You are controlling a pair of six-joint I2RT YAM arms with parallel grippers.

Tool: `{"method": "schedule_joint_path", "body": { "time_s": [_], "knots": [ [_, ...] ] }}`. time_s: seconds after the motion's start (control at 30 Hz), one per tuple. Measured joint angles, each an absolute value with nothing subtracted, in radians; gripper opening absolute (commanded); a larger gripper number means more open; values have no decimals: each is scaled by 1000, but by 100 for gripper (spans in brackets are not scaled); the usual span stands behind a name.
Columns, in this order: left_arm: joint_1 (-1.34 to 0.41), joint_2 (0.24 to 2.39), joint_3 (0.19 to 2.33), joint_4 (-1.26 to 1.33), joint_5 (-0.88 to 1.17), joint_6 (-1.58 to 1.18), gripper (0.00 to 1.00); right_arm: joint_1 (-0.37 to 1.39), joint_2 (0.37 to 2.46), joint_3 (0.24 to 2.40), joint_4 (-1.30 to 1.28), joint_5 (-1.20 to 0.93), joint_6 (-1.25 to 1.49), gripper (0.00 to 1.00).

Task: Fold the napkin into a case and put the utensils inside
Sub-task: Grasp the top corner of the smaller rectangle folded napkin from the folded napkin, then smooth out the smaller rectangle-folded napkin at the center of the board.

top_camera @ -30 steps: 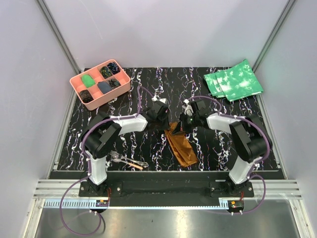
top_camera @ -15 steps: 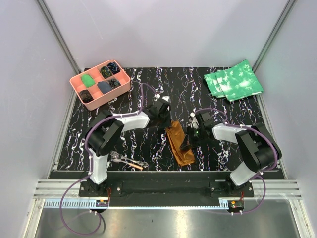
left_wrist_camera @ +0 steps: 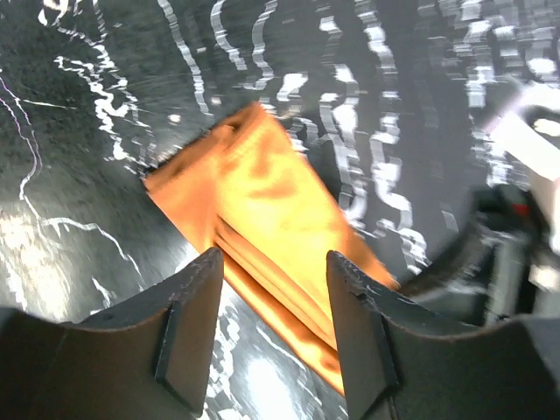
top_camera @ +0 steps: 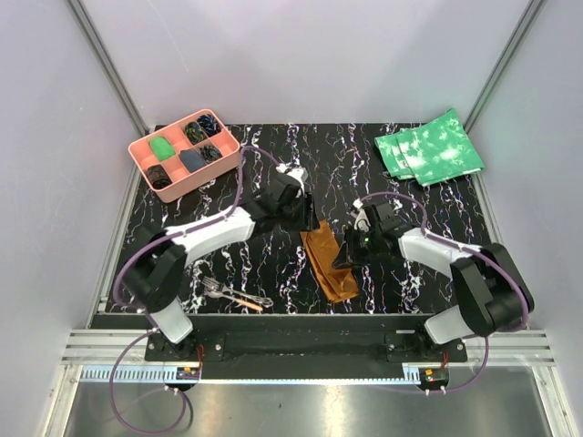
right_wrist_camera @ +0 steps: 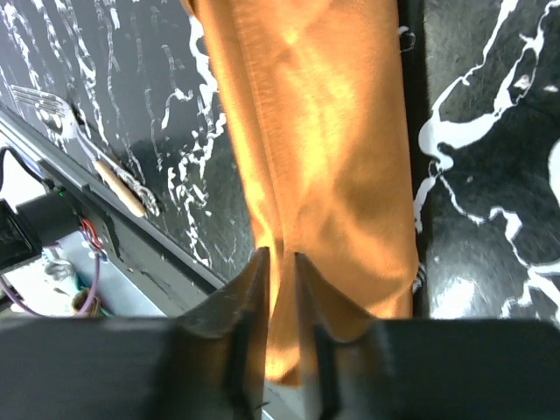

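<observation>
The rust-brown napkin [top_camera: 328, 264] lies flat on the black marbled table as a narrow oblong case, several layers thick. My left gripper [top_camera: 308, 218] hovers at its far end, open; in the left wrist view the left gripper [left_wrist_camera: 276, 267] holds nothing, and the napkin [left_wrist_camera: 271, 201] lies beyond the fingertips. My right gripper [top_camera: 347, 259] is at the napkin's right edge. In the right wrist view the right gripper [right_wrist_camera: 280, 256] has its jaws narrowly parted over a ridge of the napkin [right_wrist_camera: 324, 131]. The utensils, a fork [top_camera: 214, 289] and a tan-ended piece [top_camera: 250, 303], lie near the front left.
A pink compartment tray [top_camera: 224, 155] stands at the back left, and green mottled cloths [top_camera: 428, 150] lie at the back right. The table's near edge [right_wrist_camera: 131, 254] runs close beside the napkin's near end; the fork [right_wrist_camera: 44, 105] lies by it.
The napkin was already lying folded narrow on the table and has hardly changed. My left gripper opened and let go. My right gripper slid nearer along the cloth and parted its jaws slightly.
</observation>
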State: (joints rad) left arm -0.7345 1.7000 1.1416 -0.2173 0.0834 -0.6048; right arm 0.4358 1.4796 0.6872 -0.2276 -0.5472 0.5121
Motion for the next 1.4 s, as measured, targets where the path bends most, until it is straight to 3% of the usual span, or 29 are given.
{"method": "schedule_joint_path", "body": {
  "time_s": [0.23, 0.47, 1.2, 1.4],
  "knots": [
    [-755, 1602, 979, -201, 146, -706, 15, 456, 1409, 749, -358, -492, 436, 47],
    [-802, 1613, 814, -133, 184, -838, 5, 571, 1431, 839, -484, -387, 360, 49],
    [-815, 1633, 766, 25, 191, -994, 5, 767, 1666, 980, -627, -128, 292, 56],
    [-815, 1660, 766, 30, 191, -999, 5, 788, 1683, 1003, -648, -62, 307, 45]
  ]
}}
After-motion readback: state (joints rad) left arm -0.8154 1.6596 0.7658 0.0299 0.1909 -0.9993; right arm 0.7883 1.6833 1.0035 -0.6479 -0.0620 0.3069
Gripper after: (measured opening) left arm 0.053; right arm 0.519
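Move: The smaller folded napkin's near corner of the upper layer lies about 4 cm back, 1 cm left and 3 cm below the right hand; the napkin's near end is some 9 cm straight back of that hand. From the left hand, the spot on the napkin's left long edge is roughly 9 cm straight back and 8 cm below, and the utensils lie about 17 cm back, 19 cm left, at table height. The napkin's upper layer is approached from both sides: the left hand swings back some 9 cm and down to its left edge, after a small rise, fingers closing and tipping steeper. The right hand lifts 2 cm, then sinks over 4 cm and draws slightly back, fingers spreading to about half open and turning some 30 degrees to point down, until its tips straddle and touch the layer near the corner. ##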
